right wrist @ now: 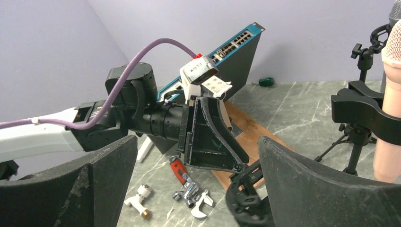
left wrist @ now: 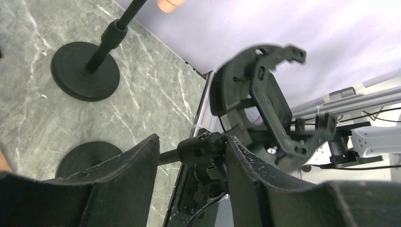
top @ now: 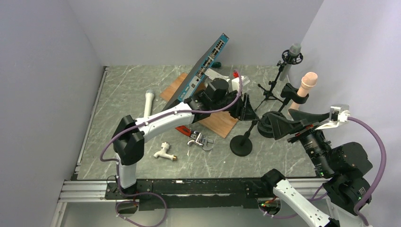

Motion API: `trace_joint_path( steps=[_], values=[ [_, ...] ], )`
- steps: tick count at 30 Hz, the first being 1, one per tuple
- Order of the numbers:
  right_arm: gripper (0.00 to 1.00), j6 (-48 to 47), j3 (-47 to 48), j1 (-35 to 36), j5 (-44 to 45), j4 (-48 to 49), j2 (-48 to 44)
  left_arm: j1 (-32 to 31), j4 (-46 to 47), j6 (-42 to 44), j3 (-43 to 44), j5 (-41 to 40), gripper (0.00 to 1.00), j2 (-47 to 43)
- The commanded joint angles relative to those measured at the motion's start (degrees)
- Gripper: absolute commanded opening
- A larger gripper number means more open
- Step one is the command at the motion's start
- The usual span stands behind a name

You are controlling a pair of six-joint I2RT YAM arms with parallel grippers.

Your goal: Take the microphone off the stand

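Note:
A black stand with a round base (top: pixel 241 145) carries an empty black shock-mount holder (left wrist: pixel 257 94). My left gripper (top: pixel 247 108) is at its swivel joint (left wrist: pixel 203 146). The jaws stand apart, the right finger touches the joint, and there is a small gap on the left. My right gripper (right wrist: pixel 198 142) is wide open and empty, just right of the holder (right wrist: pixel 246 198). A pink microphone (top: pixel 308 84) stands upright in a black clip (right wrist: pixel 364 111) on a second stand. A grey microphone (top: pixel 294 51) sits on a tripod stand at the back. A white microphone (top: pixel 149 100) lies on the table to the left.
A blue network switch (top: pixel 208 61) leans over a wooden board (top: pixel 217 120) behind my left gripper. A red-handled wrench (right wrist: pixel 182 175), metal fittings and a white tap (top: pixel 164 151) lie on the marble table (top: pixel 123 90). The pink microphone's stand base (left wrist: pixel 85 71) is near. Walls close in on three sides.

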Motion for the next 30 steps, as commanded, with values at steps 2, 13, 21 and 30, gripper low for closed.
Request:
trace_joint_path(
  steps=[2,13,21,30],
  values=[
    [1.00,0.9,-1.0,0.1,0.2,1.3,-0.6,-0.3,-12.6,6.1,-8.6,-8.9,0.56,5.4],
    [1.00,1.0,-1.6,0.1,-0.3,1.7,0.2,-0.3,-13.4,7.8,-10.7,-11.6,0.55,7.7],
    [1.00,1.3,-2.1,0.0,-0.3,1.6,0.3,-0.3,-18.7,10.7,-6.7,-13.3,0.64,6.4],
    [1.00,1.2,-2.2,0.1,0.4,0.9,1.2,-0.3,-34.6,20.3,13.9,-16.3,0.92,-0.7]
  ],
)
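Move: The left fingers already hold the neck of the small microphone stand; its round base lies about 26 cm straight below, perhaps 1 cm nearer the robot. The empty holder is some 5 cm to the right and 1 cm back, level in height. Down on the table, the other stand's base is roughly 12 cm right and 6 cm ahead, the wrench 16 cm left and 1 cm ahead. From the right hand the neck is about 9 cm ahead, 4 cm left and 16 cm lower. Push the left gripper straight down about 9 cm, keeping its hold on the stand's neck, so that the neck is driven towards the base; let the fingertips tip down a little on the way. Pause there, then open the fingers wide, let go of the neck and draw off some 3 cm to the left, slightly forward and up, fingertips tipping down further to about 20 degrees in all. ##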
